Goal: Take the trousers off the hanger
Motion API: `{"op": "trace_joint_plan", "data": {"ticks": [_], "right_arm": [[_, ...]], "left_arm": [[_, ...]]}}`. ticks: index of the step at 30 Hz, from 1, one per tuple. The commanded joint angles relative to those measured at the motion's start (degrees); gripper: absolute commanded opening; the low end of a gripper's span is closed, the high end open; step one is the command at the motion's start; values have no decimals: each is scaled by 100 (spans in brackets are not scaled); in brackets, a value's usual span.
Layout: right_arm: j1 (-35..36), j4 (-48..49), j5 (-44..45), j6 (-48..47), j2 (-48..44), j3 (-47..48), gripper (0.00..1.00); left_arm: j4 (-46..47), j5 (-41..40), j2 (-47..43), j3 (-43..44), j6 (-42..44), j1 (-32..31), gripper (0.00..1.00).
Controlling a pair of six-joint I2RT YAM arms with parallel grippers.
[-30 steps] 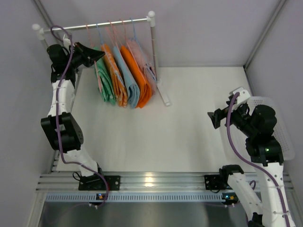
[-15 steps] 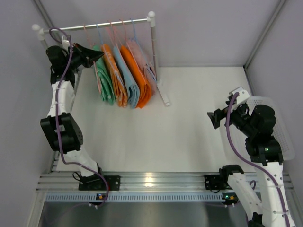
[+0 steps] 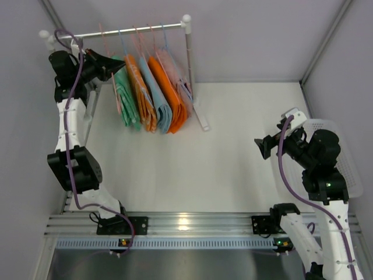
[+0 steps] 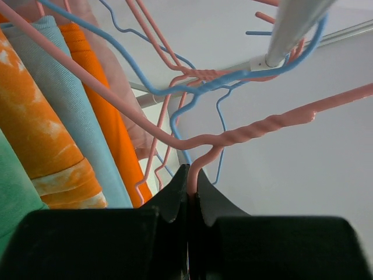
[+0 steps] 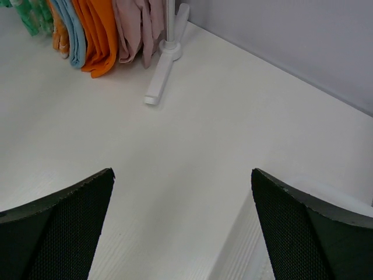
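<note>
The mint-green trousers (image 3: 125, 96) hang folded at the left end of the rail (image 3: 125, 29), draped on the thin pink hanger (image 3: 118, 100). My left gripper (image 3: 115, 63) sits high beside the rack, shut on the hanger's wire just below its twisted neck (image 4: 256, 127); the wire runs out from between the pressed black fingers (image 4: 175, 192). A corner of the trousers (image 4: 10, 195) shows at lower left there. My right gripper (image 3: 260, 146) hovers high over the table at the right, wide open with nothing in it (image 5: 182, 181); the trousers (image 5: 29, 14) appear far off.
Orange patterned (image 3: 141, 93), light blue (image 3: 157, 99), plain orange (image 3: 172, 102) and pink clothes hang on blue and pink hangers right of the trousers. The rack's white post and foot (image 3: 198, 111) stand on the table. A white mesh basket (image 3: 347, 157) sits at the right edge.
The left gripper has closed on the pink hanger's wire and drawn up and to the left, lifting hanger and trousers slightly. The right arm has not moved.
</note>
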Motion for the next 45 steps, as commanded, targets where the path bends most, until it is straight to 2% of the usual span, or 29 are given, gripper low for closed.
{"op": "trace_joint_plan", "data": {"ticks": [1, 9, 17, 21, 22, 23, 25, 26, 28, 29, 31, 32, 36, 41, 45], "right_arm": [[-41, 489, -199, -98, -22, -60, 99], [-41, 559, -330, -63, -13, -25, 99], [-32, 638, -612, -2, -83, 98, 99], [116, 744, -796, 77, 57, 291, 99], [187, 805, -797, 130, 188, 361, 99], [275, 892, -779, 200, 259, 431, 100], [704, 1233, -683, 411, 478, 520, 99], [1193, 1358, -569, 481, 557, 546, 99], [1871, 1621, 18, 535, 750, 555, 99], [2649, 1927, 299, 474, 795, 538, 100], [3435, 2280, 1073, 359, 935, 433, 99], [4136, 2647, 1363, 263, 997, 389, 99], [4923, 3114, 2119, 517, 1717, 687, 99], [6135, 4477, 2753, 148, 2324, 494, 99], [6717, 5286, 3052, 157, 2790, 240, 99]], "left_arm": [[750, 307, -1046, 399, 492, 27, 0], [364, 404, -1679, 136, 756, 35, 0], [205, 211, -3214, -1304, 695, 44, 0], [-505, -184, -4007, -1604, 896, 36, 0], [-1038, -472, -4157, -1588, 966, 35, 0], [-1182, -579, -4445, -1588, 967, 44, 0], [-1210, -685, -4702, -1693, 836, 35, 0], [-1071, -668, -4842, -1771, 679, 35, 0], [-754, -703, -5229, -2131, 55, 35, 0], [-474, -729, -5335, -2237, -130, 35, 0], [-306, -869, -5608, -2431, -605, 35, 0], [-131, -905, -5687, -2484, -754, 44, 0], [-198, -958, -5811, -2511, -1510, 27, 0], [-498, -984, -5670, -2011, -1704, 27, 0], [-516, -967, -5512, -1659, -1942, 35, 0]]}}
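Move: The left hand already pinches the pink hanger just below its neck. The green trousers hang on it with their middle about 15 cm straight below, the rail is some 3 cm ahead and 7 cm above, and the patterned orange trousers hang 6 cm to the green ones' right. Clear space lies about 27 cm back. From the open right hand, the green trousers are roughly 48 cm left, 24 cm ahead and 5 cm lower. Keeping its pinch on the pink hanger, the left hand lifts it clear of the rail and draws it straight back about 27 cm, rising some 8 cm early on and edging left and higher by the end. The right hand waits at first, then sweeps about 28 cm left and a little back and up towards the green trousers, fingers wide open, turning some 35 degrees counter-clockwise. ##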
